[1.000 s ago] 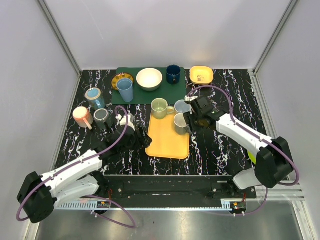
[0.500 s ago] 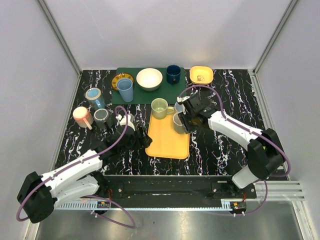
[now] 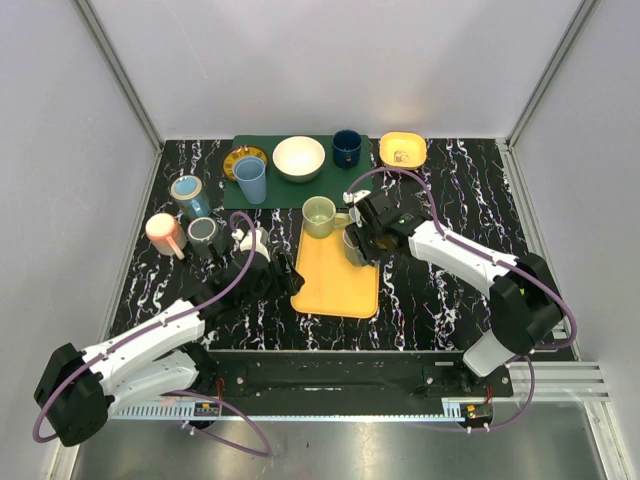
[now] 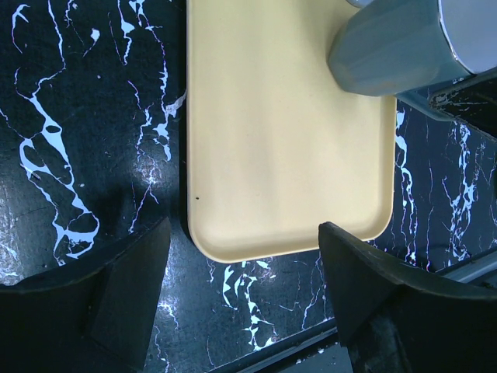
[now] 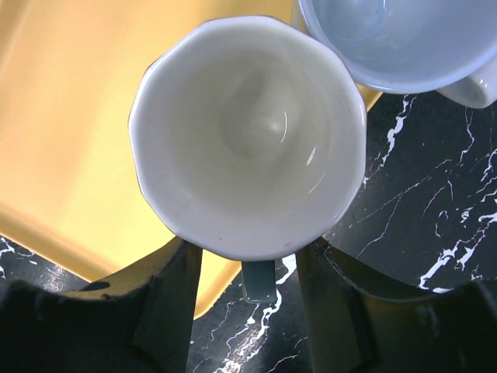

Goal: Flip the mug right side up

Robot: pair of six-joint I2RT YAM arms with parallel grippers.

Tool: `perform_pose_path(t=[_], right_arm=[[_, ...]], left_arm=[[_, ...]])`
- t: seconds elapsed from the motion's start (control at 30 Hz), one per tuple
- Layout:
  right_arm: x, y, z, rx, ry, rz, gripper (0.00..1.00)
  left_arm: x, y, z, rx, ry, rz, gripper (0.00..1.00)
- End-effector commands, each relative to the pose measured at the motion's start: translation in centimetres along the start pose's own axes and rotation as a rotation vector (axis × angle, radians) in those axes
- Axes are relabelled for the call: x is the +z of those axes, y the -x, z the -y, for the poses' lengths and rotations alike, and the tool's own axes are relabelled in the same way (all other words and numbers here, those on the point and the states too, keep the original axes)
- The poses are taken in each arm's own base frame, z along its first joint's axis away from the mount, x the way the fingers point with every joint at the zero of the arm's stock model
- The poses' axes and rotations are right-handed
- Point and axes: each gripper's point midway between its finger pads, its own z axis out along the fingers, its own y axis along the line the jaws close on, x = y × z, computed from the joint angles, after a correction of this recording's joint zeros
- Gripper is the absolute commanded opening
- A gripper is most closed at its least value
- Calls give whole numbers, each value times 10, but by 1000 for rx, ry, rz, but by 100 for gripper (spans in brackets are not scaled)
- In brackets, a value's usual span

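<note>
The grey mug [image 5: 248,132] with a white inside shows its mouth straight up at the right wrist camera. Its grey handle [image 5: 258,281] points down between the fingers. My right gripper [image 5: 248,268] is part open at the mug, one finger on each side of the handle. From above, the mug [image 3: 352,246] sits at the right edge of the yellow tray [image 3: 330,285], mostly hidden under my right gripper [image 3: 366,238]. My left gripper [image 4: 245,256] stands open over the tray's near left corner [image 4: 225,245], holding nothing. The mug's grey wall [image 4: 388,47] shows at that view's top right.
A light blue cup [image 5: 388,39] touches the mug's far side, and a green mug [image 3: 319,214] stands at the tray's far end. The green mat [image 3: 330,185] holds a white bowl [image 3: 299,157], navy mug [image 3: 347,147] and blue cup [image 3: 250,180]. Several cups [image 3: 165,233] cluster left.
My right gripper has moved left and slightly farther with the mug, which is still at the tray's right edge. The left arm has not moved.
</note>
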Motion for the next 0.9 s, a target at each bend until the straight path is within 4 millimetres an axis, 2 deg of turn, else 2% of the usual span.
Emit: perform_pose_path(t=[0.0,0.17,0.33,0.4,0.43,0.53,0.57,0.7,0.77,0.8,0.87], right_arm=[[-4,34,-1,-7,-18,90,57],[2,33,-1,-23,-27,78,54],[7,28,-2,-17,-22,64,32],[7,27,-2,-10,-23,67,27],[7,25,-1,-9,-23,64,20],[4,21,-2,12,-18,62,8],[3,19,-2,37,-23,58,0],[-3,9,-5,91,-12,44,0],[-17,8,-12,131,30,86,0],[-23,14,-14,152,50,127,0],[-47,22,-20,200,100,201,0]], left_arm=[[1,1,3,-2,-15,15,79],[1,-1,0,-3,-10,13,79],[0,0,1,-4,-14,16,79],[1,-2,0,-5,-12,12,79],[1,-1,0,-5,-13,13,79],[1,-2,0,-6,-13,13,79],[1,-2,0,-6,-14,12,79],[0,0,1,-13,-21,21,79],[-1,0,0,-20,-20,27,79],[-3,2,1,-25,-26,38,79],[-6,6,-2,-40,-19,63,79]])
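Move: The grey-white mug's handle already sits between the right hand's open fingers; the mug's middle is about 4 cm ahead, 3 cm left and 1 cm lower. The light-blue mug stands some 8 cm beyond it and 1 cm to its right, the green mug 12 cm ahead and 13 cm left of this hand. The yellow tray's middle is 10 cm left, 1 cm back and 6 cm below. From the left hand the grey-white mug lies about 7 cm ahead, 14 cm right and 5 cm below. The right fingers close from about half open and pinch the grey-white mug's handle, while the hand eases about 1 cm forward and slightly left, in towards the mug's wall. With the grip shut, the hand turns back about 1.5 cm, away from the light-blue mug, its left side tipping up and the wrist turning clockwise, each by some 5 degrees. ##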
